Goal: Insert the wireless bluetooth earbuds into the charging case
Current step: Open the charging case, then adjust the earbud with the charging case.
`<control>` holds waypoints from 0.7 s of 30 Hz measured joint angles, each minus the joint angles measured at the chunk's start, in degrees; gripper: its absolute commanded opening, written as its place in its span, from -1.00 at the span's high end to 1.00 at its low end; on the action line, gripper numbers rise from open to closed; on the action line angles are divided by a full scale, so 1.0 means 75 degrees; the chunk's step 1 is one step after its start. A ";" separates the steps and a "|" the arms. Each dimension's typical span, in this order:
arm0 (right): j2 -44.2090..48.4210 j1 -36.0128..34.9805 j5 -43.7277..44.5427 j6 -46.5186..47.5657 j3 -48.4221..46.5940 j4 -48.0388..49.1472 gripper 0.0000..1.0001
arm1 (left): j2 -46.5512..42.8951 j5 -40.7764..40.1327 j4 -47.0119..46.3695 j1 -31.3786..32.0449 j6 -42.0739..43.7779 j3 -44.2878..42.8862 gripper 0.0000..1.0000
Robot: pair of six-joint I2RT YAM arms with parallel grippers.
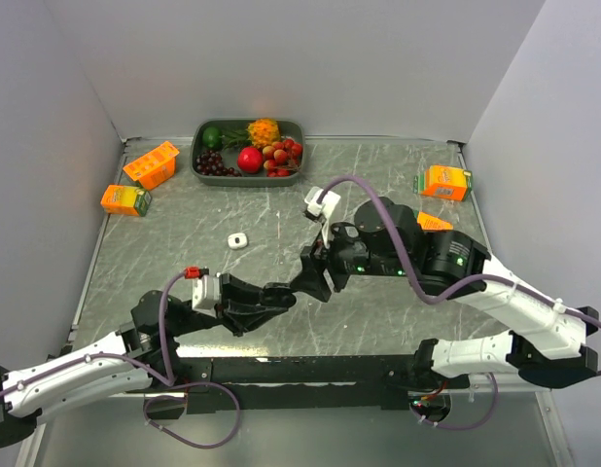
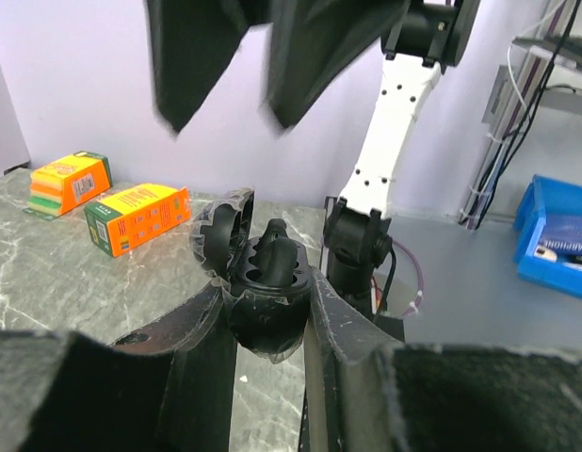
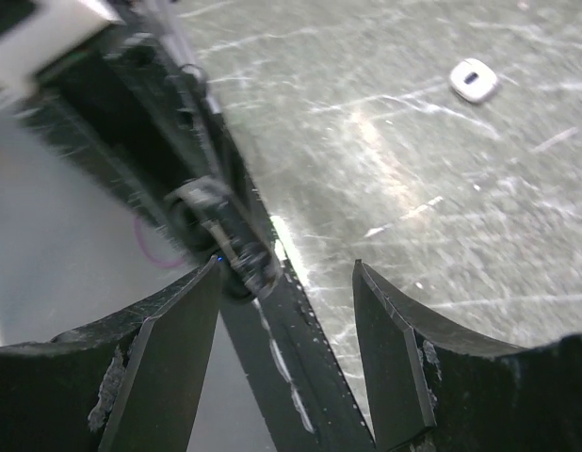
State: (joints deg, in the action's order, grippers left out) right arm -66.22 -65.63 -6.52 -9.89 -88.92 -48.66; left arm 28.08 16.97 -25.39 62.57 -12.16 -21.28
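Observation:
My left gripper [image 1: 286,295] is shut on the black charging case [image 2: 263,325] and holds it above the table's near middle. The case's lid [image 2: 220,231] stands open, and a glossy black earbud [image 2: 275,256] sits in the top of the case. My right gripper [image 1: 315,275] hovers just above the case, open and empty. Its two dark fingers [image 2: 192,56] hang apart at the top of the left wrist view. In the right wrist view, the right gripper [image 3: 286,320] is open over the blurred left arm. A small white square object lies on the table, also in the right wrist view [image 3: 474,79].
A grey tray [image 1: 198,161] of fruit with dark grapes stands at the back. Orange cartons lie at back left [image 1: 151,163] [image 1: 125,199] and right [image 1: 445,181] [image 1: 433,222]. Two cartons [image 2: 137,218] show behind the case. Grey walls enclose the marbled table [image 1: 378,311].

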 measured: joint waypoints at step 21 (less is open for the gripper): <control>0.0950 -0.1343 -0.2113 0.1594 0.0291 0.0079 0.79 | 0.0137 0.2229 -0.0589 0.0006 -0.0580 0.0350 0.98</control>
State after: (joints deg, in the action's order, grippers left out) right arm -59.09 -75.70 -22.37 2.07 -86.74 -48.07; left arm 29.10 33.69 -29.80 62.61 -16.51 -18.65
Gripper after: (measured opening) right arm 0.159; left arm 0.323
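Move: The open black charging case sits in my left fingertips, its middle about 2 cm to the right of that hand's point and 1 cm above it. From my empty, open right hand the case is some 4 cm left, 1 cm back and 4 cm below. The only loose thing near is the white case on the table, roughly 28 cm ahead of my right hand, 17 cm left and 33 cm lower. I draw my right hand back about 10 cm, past the case and away from it, arching up 5 cm and then sinking half of that, while I swing its fingers some 30 degrees counter-clockwise and bring them nearly shut on nothing. My left hand keeps its grip on the case, carries it back about 5 cm and slightly down, and turns it clockwise. ##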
